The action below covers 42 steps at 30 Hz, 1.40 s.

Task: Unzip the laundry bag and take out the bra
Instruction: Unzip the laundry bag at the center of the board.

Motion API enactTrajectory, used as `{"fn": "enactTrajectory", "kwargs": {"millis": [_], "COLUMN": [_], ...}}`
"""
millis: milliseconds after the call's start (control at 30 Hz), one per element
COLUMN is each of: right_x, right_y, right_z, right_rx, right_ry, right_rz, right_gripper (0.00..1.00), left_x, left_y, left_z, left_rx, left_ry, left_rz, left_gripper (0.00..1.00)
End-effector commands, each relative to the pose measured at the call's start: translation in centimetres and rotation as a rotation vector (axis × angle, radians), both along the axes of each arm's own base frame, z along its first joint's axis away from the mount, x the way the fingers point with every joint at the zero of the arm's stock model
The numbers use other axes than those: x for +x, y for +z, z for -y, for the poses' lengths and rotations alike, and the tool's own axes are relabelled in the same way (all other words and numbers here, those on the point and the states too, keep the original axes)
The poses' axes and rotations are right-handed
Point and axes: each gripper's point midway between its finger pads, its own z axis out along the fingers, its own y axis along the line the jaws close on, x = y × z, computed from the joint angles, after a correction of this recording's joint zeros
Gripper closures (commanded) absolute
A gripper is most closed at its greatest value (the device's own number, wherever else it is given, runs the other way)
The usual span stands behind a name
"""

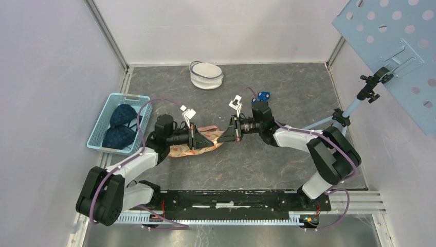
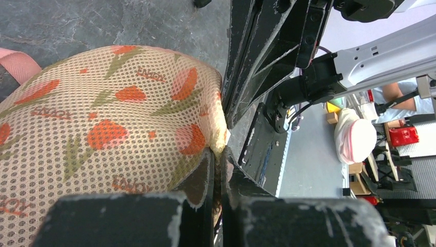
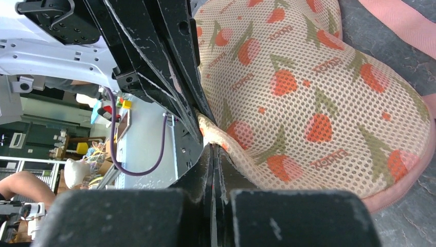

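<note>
The laundry bag [image 1: 184,152] is a peach mesh pouch with orange flower prints and a pink strap, lying mid-table between the two arms. It bulges large in the left wrist view [image 2: 103,118] and the right wrist view [image 3: 308,92]. My left gripper [image 1: 208,140] [image 2: 220,154] is shut on a pinch of the bag's rim. My right gripper [image 1: 222,136] [image 3: 211,149] faces it tip to tip and is shut on the same rim right beside it. The bra is in the blue basket.
A blue basket [image 1: 100,128] holding the dark blue patterned bra stands at the left wall. A white mesh pouch [image 1: 206,74] sits at the back centre. A small blue object [image 1: 264,95] lies behind the right wrist. A perforated blue panel [image 1: 396,51] on a stand overhangs the right side.
</note>
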Motion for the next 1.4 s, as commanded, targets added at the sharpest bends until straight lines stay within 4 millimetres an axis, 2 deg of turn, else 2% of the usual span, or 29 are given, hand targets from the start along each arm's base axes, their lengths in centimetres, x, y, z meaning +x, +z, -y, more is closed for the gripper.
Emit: {"fn": "enactTrajectory", "kwargs": {"millis": [0,167,500,700,833,1033,1100,1200,1233,1367], "right_x": [1.9,3.1,2.7,1.9,1.2,-0.1,-0.3,-0.1,0.0,-0.9], "right_y": [0.6,0.2,0.2,-1.0,-1.1,-1.7,-2.1,-2.4,-2.3,-2.3], "right_z": [1.3,2.8,3.3,3.8,3.8,3.3,3.1,2.6,2.6,2.3], "right_rx": [-0.001,-0.014,-0.002,-0.027,-0.016,-0.003,-0.009,-0.016,-0.012,0.015], "right_ry": [-0.081,-0.143,-0.149,-0.131,-0.097,-0.044,-0.039,-0.026,-0.026,0.012], "right_rz": [0.086,0.084,0.085,0.097,0.119,0.143,0.144,0.167,0.179,0.175], "right_gripper": [1.0,1.0,1.0,1.0,1.0,1.0,1.0,1.0,0.98,0.7], "left_x": [0.8,1.2,1.6,3.0,2.7,3.2,3.0,1.4,0.9,0.9], "left_y": [0.1,-0.1,-0.3,-1.3,-2.3,-2.6,-2.4,-1.6,-1.5,-1.0], "left_z": [-0.4,-0.5,-0.4,-1.5,-2.0,-3.0,-3.3,-3.1,-3.0,-2.5], "left_rx": [0.021,0.025,0.044,0.248,0.354,0.44,0.458,0.416,0.398,0.371], "left_ry": [0.003,0.004,-0.011,-0.1,-0.25,-0.33,-0.342,-0.378,-0.386,-0.354], "left_rz": [0.055,0.049,0.059,0.164,0.22,0.432,0.452,0.385,0.348,0.255], "left_gripper": [0.98,0.98,0.98,0.98,0.98,0.96,0.96,0.98,0.98,0.98]}}
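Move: The zip end of the laundry bag is pinched in the left fingers; its small zip pull seems to be at the tips of the shut right fingers, about 2 cm to the left hand's right and 1 cm ahead. Counted from the right hand, the bag's body lies some 9 cm left, 1 cm ahead and 3 cm lower, its pink strap loop about 6 cm ahead, 3 cm left and 5 cm below, and the blue object 16 cm ahead, 15 cm right, 8 cm below. The bag's zip end loses the right fingers, which slip off to the right and forward by about 3 cm while shut, then sink and draw back, opening slightly at the end. The left hand keeps its pinch, swings forward, then comes back, down and left, dipping its fingers and turning them clockwise, some 35 degrees in all. ##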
